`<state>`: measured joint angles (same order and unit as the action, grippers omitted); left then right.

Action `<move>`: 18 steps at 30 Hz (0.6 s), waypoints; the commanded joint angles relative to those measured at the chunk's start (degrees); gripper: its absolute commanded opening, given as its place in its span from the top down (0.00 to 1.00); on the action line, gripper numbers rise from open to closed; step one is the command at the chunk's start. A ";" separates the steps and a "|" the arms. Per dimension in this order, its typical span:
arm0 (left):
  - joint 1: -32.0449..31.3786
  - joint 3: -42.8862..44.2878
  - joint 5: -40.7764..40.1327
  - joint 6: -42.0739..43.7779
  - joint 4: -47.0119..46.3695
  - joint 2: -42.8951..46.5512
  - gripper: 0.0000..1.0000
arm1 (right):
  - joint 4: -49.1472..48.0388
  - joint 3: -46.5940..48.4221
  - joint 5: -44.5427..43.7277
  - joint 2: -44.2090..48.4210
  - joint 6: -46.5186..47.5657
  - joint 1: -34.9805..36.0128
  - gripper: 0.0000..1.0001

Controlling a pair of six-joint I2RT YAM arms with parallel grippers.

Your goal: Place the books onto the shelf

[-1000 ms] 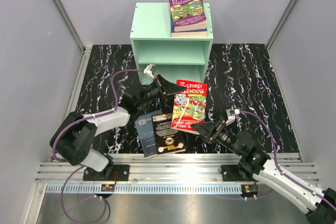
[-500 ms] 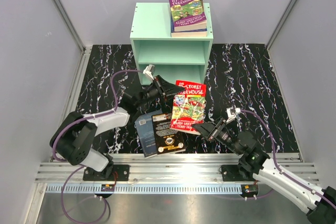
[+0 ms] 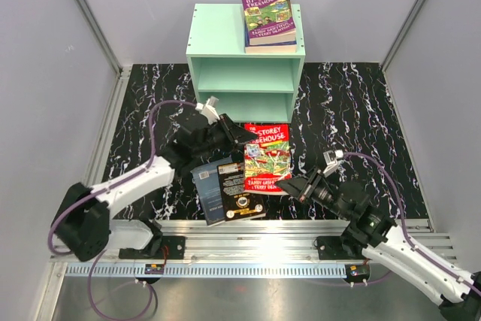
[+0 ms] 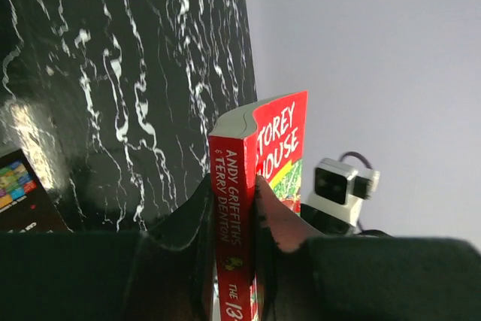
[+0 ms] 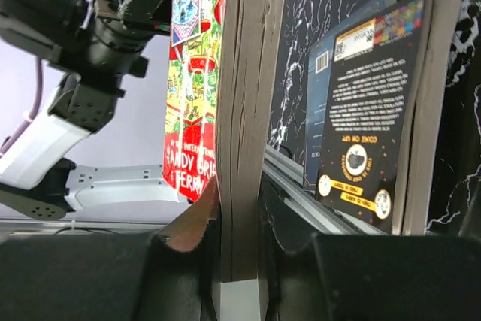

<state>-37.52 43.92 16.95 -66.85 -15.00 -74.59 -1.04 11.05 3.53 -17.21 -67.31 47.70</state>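
The red Treehouse book [image 3: 267, 157] hangs above the dark floor in front of the mint-green shelf [image 3: 218, 31], held from both sides. My left gripper [image 3: 242, 135] is shut on its spine [image 4: 234, 178] at the upper left corner. At the lower right, my right gripper [image 3: 291, 184] is shut on the page edge [image 5: 244, 110]. A purple Treehouse book [image 3: 268, 19] lies flat on the shelf's top. A black book [image 3: 239, 189] and a dark blue book [image 3: 207, 186] lie overlapping on the floor near the front rail.
Both shelf compartments [image 3: 244, 77] show nothing inside. Grey walls close in the sides and back. A metal rail [image 3: 248, 232] runs along the near edge. The black book [image 5: 368, 110] shows close beside the right gripper.
My right gripper has gone from open to shut on the red book's page edge. The left arm has stretched out and the book has shifted slightly left and turned a little.
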 commanded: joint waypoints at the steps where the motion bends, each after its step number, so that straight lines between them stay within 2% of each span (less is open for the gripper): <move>1: 0.52 3.98 -11.93 13.23 11.92 6.99 0.94 | 7.19 9.85 -8.10 -7.62 8.06 -0.42 1.00; 3: 0.52 4.59 -12.29 14.29 12.54 8.22 0.90 | 6.75 14.34 -8.80 -10.98 11.30 -0.50 1.00; 5: 0.25 6.43 -12.55 15.25 13.94 8.41 0.74 | 7.01 18.45 -11.07 -15.03 12.90 -0.50 1.00; 7: -0.01 8.01 -12.29 16.13 14.56 7.71 0.64 | 7.37 21.02 -12.75 -18.62 15.36 -0.59 1.00; 8: -0.19 9.15 -11.86 16.31 14.65 6.92 0.47 | 7.45 23.38 -13.98 -19.69 16.15 -0.77 1.00; 10: -0.54 10.13 -11.59 16.84 14.39 5.86 0.35 | 7.63 25.77 -14.60 -22.93 17.73 -2.08 1.00; 11: -0.71 11.35 -11.50 17.01 14.04 4.55 0.26 | 7.54 27.69 -14.43 -24.00 18.26 -2.78 1.00; 13: -0.63 12.67 -11.24 17.45 13.78 2.96 0.21 | 7.19 29.37 -13.38 -26.99 18.79 -6.03 1.00; 18: -1.15 17.95 -9.92 17.98 13.42 -1.35 0.20 | 3.77 32.80 -5.83 -31.65 19.84 -14.99 1.00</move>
<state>-38.22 57.78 7.01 -50.96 -0.01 -75.16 8.93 38.98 -4.93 -48.07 -50.19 36.34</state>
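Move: The right hand, gripping the red Treehouse book's near right edge, has the shelf's middle about 39 cm ahead, 9 cm left and 3 cm below; the book stack on its top is some 40 cm ahead, 3 cm left and 15 cm up. The black book lies about 3 cm ahead, 11 cm left and 17 cm below. The left hand still grips the red book's far left edge, the book's middle 5 cm back and 3 cm right, about level. Rising about 5 cm and then pushing forward some 11 cm towards the shelf, the right hand keeps its pinch on the red book and carries it, veering slightly right late on and turning some 15 degrees clockwise while its left side rolls down. The left hand rises with it some 5 cm, then opens wide, lets go of the book's edge and drifts a few centimetres forward. ##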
